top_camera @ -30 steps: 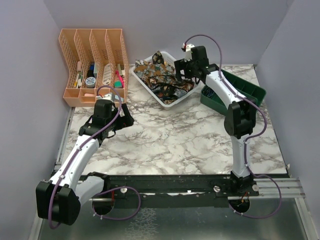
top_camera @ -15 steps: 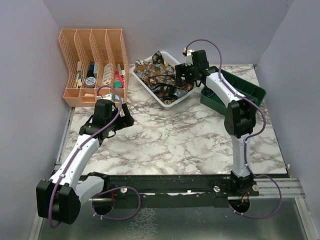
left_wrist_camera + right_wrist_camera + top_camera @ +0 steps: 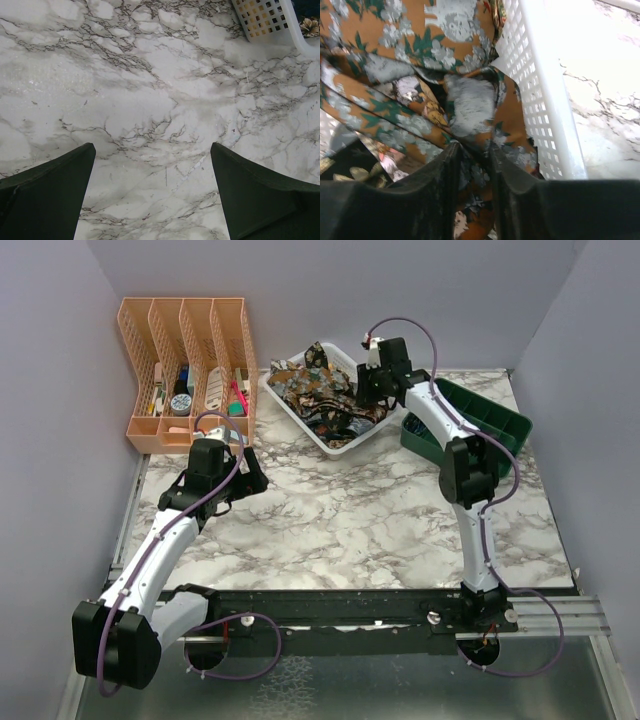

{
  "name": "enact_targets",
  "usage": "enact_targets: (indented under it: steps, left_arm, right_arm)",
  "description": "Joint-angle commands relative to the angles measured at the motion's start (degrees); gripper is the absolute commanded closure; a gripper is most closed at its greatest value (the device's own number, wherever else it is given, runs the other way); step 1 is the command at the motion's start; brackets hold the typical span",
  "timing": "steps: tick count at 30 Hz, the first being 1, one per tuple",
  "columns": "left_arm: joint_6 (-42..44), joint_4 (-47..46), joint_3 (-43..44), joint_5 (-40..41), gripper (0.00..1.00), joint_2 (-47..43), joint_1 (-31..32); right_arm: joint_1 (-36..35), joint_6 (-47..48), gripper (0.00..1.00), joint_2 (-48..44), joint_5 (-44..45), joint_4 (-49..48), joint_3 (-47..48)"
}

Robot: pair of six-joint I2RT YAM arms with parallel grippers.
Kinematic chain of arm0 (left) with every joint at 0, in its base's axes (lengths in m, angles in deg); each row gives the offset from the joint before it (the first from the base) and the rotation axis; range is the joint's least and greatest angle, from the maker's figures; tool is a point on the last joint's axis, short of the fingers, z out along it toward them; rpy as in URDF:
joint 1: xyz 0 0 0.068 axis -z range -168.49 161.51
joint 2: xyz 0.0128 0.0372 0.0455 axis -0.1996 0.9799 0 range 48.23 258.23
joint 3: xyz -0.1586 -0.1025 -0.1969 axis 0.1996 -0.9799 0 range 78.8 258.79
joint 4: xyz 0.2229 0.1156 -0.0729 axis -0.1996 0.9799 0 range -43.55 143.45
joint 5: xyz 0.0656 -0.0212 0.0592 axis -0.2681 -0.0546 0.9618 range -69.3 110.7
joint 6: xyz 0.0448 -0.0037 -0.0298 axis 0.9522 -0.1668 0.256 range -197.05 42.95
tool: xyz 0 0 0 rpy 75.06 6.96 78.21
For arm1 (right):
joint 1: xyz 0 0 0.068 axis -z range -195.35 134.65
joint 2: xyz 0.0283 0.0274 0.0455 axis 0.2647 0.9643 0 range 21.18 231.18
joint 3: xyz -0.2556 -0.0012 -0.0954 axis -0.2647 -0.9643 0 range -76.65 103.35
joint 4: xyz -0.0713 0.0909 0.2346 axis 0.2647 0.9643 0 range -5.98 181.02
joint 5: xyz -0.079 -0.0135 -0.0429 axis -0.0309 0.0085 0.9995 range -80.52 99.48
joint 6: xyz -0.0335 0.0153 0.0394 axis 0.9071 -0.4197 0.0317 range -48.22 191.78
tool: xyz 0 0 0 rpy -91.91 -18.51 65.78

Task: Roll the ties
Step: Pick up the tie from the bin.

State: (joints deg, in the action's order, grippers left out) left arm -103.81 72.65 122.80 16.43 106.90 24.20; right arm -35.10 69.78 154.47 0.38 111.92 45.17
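Observation:
Several patterned ties point(image 3: 312, 388) lie heaped in a white mesh basket point(image 3: 298, 420) at the back of the marble table. My right gripper point(image 3: 366, 392) reaches down into the basket's right side. In the right wrist view the ties point(image 3: 395, 30) show orange, grey and green flowers, and the right gripper point(image 3: 474, 147) has its fingers drawn close on a bunched fold of one tie, next to the basket wall point(image 3: 540, 100). My left gripper point(image 3: 256, 476) hovers over bare marble at centre left. It stands open point(image 3: 152, 150) with nothing between its fingers.
An orange file organiser point(image 3: 185, 370) with small items stands at the back left. A dark green bin point(image 3: 485, 418) sits right of the basket, under the right arm. The basket's corner point(image 3: 265, 20) shows at the top right of the left wrist view.
The right gripper has dropped lower into the basket and its fingers have closed from wide open onto tie fabric. The left arm has not moved.

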Motion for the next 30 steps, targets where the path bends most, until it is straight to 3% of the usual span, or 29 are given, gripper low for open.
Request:
enact_targets:
  steps: [1,8,19,30]
  left_arm:
    - [0.3,0.8,-0.5,-0.5,0.01,-1.2,-0.4]
    - [0.4,1.0,-0.5,-0.3,0.01,-1.0,-0.4]
    - [-0.8,0.6,0.0,0.1,0.01,-0.5,-0.4]
    - [-3.8,-1.4,-0.9,-2.3,0.01,-0.2,-0.4]
  right_arm:
    - [0.3,-1.1,0.77,3.3,-1.0,0.1,4.6]
    - [0.3,-2.5,0.99,0.6,-1.3,-1.9,7.0]
    - [0.3,-4.7,1.00,-13.7,-0.3,-3.1,5.2]
    - [-0.2,-9.5,1.00,-33.8,-10.0,-9.3,-14.3]
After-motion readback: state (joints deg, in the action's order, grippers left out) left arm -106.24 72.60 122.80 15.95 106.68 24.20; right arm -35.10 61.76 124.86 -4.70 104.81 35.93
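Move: The tie's fold that my right hand is closing on lies at my fingertips, about 1 cm ahead, 1 cm to the left and 1 cm below. The white bin's middle is some 7 cm to the left and level fore and aft; the dark flowered tie end stands about 10 cm to the left and 9 cm ahead. The green tray is roughly 22 cm to the right and 8 cm back. From my left hand the fold lies some 16 cm ahead, 22 cm right and slightly lower. I finish shutting my half-closed right fingers on the tie's fold while easing 1 to 2 cm farther forward into the pile, pinching the cloth. Then I lift slowly at first and fast after that, about 25 cm up out of the bin, drawing back some 9 cm late in the rise while the wrist tips the fingers upward and rolls, nearly 30 degrees in all. ##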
